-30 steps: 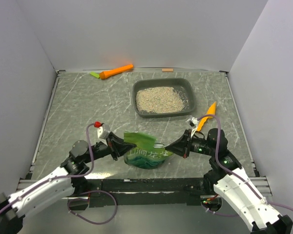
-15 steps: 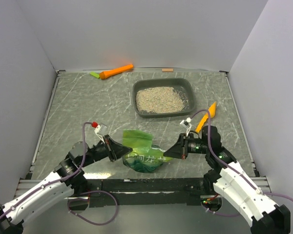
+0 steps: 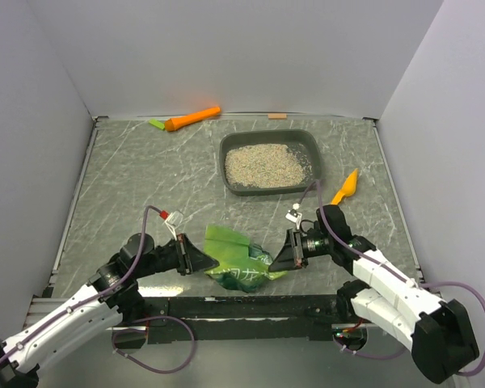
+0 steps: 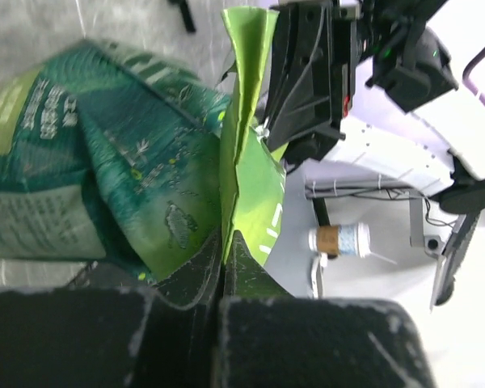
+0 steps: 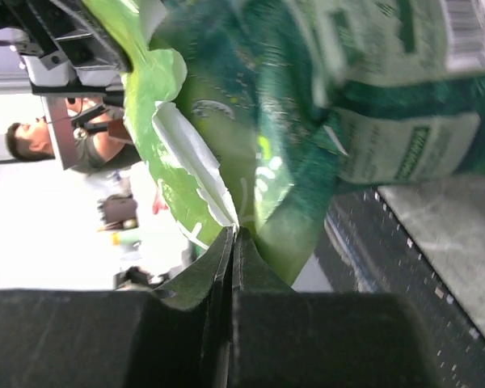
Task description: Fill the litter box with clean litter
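Note:
The dark grey litter box (image 3: 228, 146) sits at the back centre-right with a layer of beige clean litter (image 3: 265, 165) in it. A green-teal crinkled bag (image 3: 238, 260) is held between my two grippers near the table's front edge. My left gripper (image 3: 208, 263) is shut on the bag's left edge; the left wrist view shows its jaws pinching a green fold (image 4: 241, 174). My right gripper (image 3: 273, 263) is shut on the bag's right edge; the right wrist view shows its jaws pinching the bag's torn rim (image 5: 196, 166).
An orange scoop (image 3: 344, 187) lies right of the litter box. An orange carrot-shaped toy (image 3: 191, 119) with a green tip lies by the back wall. White walls enclose the marbled table on three sides.
Both grippers have moved down and toward the front edge with the bag. The bag now sits lower and more crumpled. The litter box has not moved.

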Motion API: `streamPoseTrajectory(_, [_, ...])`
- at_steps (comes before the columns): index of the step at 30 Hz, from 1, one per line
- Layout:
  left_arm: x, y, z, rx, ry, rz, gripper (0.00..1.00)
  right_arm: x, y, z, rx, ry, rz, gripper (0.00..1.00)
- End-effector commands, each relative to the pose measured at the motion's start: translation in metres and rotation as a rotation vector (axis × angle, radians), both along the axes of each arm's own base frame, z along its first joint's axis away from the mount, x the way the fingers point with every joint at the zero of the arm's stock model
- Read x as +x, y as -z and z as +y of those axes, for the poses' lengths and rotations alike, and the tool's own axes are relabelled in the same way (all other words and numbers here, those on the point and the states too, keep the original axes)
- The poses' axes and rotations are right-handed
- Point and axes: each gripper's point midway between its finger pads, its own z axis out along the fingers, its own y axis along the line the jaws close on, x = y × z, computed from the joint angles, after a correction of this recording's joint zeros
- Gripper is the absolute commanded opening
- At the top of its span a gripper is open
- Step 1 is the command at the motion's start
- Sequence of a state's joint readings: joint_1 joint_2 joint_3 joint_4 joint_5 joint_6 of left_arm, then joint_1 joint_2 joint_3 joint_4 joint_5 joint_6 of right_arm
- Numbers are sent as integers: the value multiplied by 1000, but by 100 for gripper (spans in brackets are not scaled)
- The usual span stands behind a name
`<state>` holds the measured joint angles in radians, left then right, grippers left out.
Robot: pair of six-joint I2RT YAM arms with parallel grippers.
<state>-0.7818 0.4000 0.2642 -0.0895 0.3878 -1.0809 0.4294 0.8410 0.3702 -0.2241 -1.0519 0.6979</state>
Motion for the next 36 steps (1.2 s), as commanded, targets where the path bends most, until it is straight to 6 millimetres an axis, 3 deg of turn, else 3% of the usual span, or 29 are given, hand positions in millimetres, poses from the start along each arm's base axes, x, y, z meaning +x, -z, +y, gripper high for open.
streamPoseTrajectory(1, [-24,29,8,90,67,166,1,-7,22,-9,-106,-2,78,0])
streamPoseTrajectory(11, [-34,29,14,107,92,179,1,3,21,-18,-207,16,-37,0])
streamPoseTrajectory(13, [-34,29,13,105,93,178,1,12,23,-25,-269,49,-103,20])
streamPoseTrajectory(16, [-32,28,12,107,93,173,1,34,-1,-28,-296,109,-267,52])
streamPoseTrajectory(20, [-30,29,10,117,94,174,1,59,-59,-25,-260,165,-508,60])
streamPoseTrajectory(22, [-30,29,9,118,101,171,1,63,-75,-21,-255,148,-587,60])
streamPoseTrajectory(26, [-28,31,9,135,101,175,1,57,-105,6,-248,21,-711,59])
streamPoseTrajectory(29, [-27,33,10,152,87,179,1,36,-113,30,-210,-126,-787,59])
streamPoseTrajectory(34, [-18,35,18,204,11,193,1,0,-101,53,-211,-385,-895,59])
streamPoseTrajectory(36, [-15,38,22,229,-24,207,1,-5,-91,59,-243,-457,-940,59])
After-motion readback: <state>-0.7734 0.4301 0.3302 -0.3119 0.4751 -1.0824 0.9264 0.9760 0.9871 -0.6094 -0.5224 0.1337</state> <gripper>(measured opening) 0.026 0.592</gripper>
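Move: The litter bag's body lies between the two hands, its middle about 8 cm to the left of the right hand and 7 cm below, level fore and aft; the bag's green flap is roughly 12 cm left, 6 cm ahead and 1 cm lower. The litter box sits some 35 cm straight ahead of the right hand, the orange scoop 26 cm ahead and 25 cm right, both about 11 cm lower. From the left hand, the bag's middle is about 8 cm right and 7 cm below. Easing back a little with the rim still pinched, the right hand then opens its fingers to let go and sweeps forward and up about 10 cm, before swinging left and back over the bag, wrist rolling some 45 degrees and fingers dipping slightly. The left hand keeps its pinch on the flap, sinking and drawing back a couple of centimetres. ##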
